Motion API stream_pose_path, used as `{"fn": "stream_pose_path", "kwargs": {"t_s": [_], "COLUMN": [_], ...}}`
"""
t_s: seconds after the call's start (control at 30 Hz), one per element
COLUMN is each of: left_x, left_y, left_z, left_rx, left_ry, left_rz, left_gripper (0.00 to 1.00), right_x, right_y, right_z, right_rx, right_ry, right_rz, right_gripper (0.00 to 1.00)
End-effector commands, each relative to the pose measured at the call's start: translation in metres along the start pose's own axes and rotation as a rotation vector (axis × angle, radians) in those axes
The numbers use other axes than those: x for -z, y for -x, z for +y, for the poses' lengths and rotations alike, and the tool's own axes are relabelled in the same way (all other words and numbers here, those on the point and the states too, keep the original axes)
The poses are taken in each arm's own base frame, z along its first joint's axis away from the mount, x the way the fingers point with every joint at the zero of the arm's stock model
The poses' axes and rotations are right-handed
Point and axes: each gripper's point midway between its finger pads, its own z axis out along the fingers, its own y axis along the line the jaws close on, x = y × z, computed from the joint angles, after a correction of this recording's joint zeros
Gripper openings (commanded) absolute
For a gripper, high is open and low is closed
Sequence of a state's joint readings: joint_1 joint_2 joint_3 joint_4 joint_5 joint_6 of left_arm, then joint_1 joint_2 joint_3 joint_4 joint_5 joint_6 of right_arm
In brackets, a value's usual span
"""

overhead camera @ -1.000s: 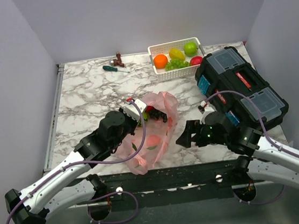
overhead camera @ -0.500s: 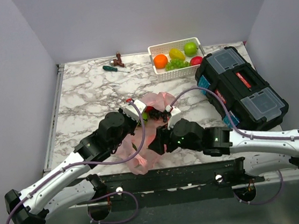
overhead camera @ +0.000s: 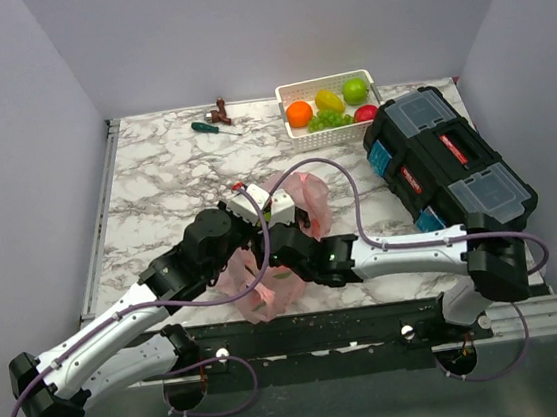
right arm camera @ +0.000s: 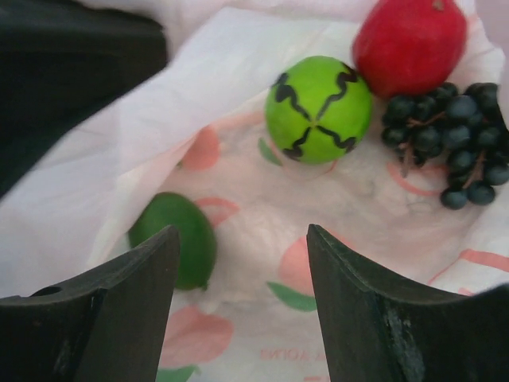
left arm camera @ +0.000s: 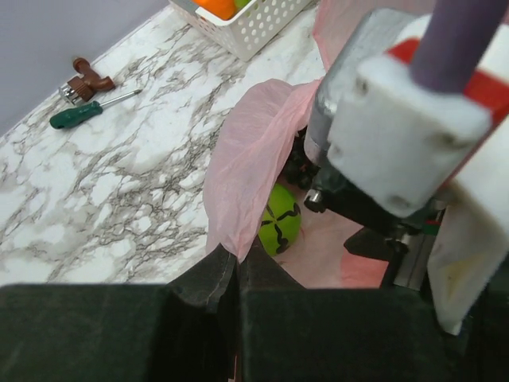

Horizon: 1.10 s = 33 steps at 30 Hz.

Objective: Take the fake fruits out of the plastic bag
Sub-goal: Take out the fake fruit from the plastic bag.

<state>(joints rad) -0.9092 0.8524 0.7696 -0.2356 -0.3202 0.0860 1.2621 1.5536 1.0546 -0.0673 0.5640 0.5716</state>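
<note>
The pink plastic bag (overhead camera: 309,193) lies mid-table. My left gripper (left arm camera: 235,256) is shut on its raised edge (left arm camera: 246,159), holding the mouth up. My right gripper (right arm camera: 242,239) is inside the bag, open, with nothing between its fingers. Ahead of it on the bag's floor (right arm camera: 262,199) lie fake fruits: a bright green ball with black zigzag lines (right arm camera: 318,109), a red apple (right arm camera: 409,44), a dark grape bunch (right arm camera: 445,143) and a darker green fruit (right arm camera: 179,235) beside the left fingertip (right arm camera: 163,255). In the top view the right gripper (overhead camera: 280,236) is mostly hidden by the left wrist and the bag.
A white basket (overhead camera: 291,94) at the back holds an orange (overhead camera: 299,114), lemon (overhead camera: 328,99), green apple (overhead camera: 355,89), green grapes (overhead camera: 327,119) and a red apple (overhead camera: 366,113). A black toolbox (overhead camera: 449,159) fills the right side. A green-handled screwdriver (overhead camera: 211,127) lies at the back.
My right arm has swung left from beside the toolbox into the bag's mouth, and its jaws have narrowed somewhat. The left gripper has kept hold of the bag's edge.
</note>
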Motion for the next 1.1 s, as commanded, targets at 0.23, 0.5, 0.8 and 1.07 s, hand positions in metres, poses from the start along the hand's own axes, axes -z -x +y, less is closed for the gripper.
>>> {"fn": "stream_pose_path", "kwargs": {"t_s": [0.23,0.5,0.8,1.07], "left_x": [0.003,0.003,0.002,0.002], "left_y": [0.005,0.007,0.009,0.011], "left_z": [-0.003,-0.006,-0.011,-0.013], "left_rx": [-0.002,-0.001,0.003,0.012], "left_ry": [-0.008,-0.02,-0.042,-0.057], "left_rz": [-0.035,-0.043,-0.045,-0.052], "left_gripper": [0.0,0.0,0.0,0.0], "right_x": [-0.05,-0.071,-0.089,-0.105], "right_y": [0.009,0.001,-0.008,-0.017], "right_z": [-0.033,-0.038,-0.049,-0.059], "right_rx": [0.059,0.051,0.053,0.066], "right_ry": [-0.231,-0.19,-0.194,-0.187], "right_rz": [-0.139,-0.183,-0.226,-0.267], "right_gripper": [0.71,0.8,0.88,0.92]}}
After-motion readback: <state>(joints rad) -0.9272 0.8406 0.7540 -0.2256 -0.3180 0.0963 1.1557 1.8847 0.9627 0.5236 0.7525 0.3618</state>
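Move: The black-lined green fruit lies inside the bag, about 12 cm ahead of the right hand, only 1 cm to its left and roughly 10 cm lower. The red fruit is some 5 cm beyond it and 2 cm to its right; the black grapes are 3 cm beyond it and 6 cm to its right. From the left hand, which already pinches the bag's rim, the green fruit is about 8 cm ahead, 4 cm to the right and 18 cm below. The right hand reaches deeper into the bag towards the black-lined green fruit, about 9 cm forward and some 7 cm down, turning roughly 10 degrees clockwise and levelling its downward-pointing fingers a little as they spread from about two-thirds open to nearly full. The left hand keeps the rim pinched and stays within about a centimetre of its place, holding the mouth for the reach. ##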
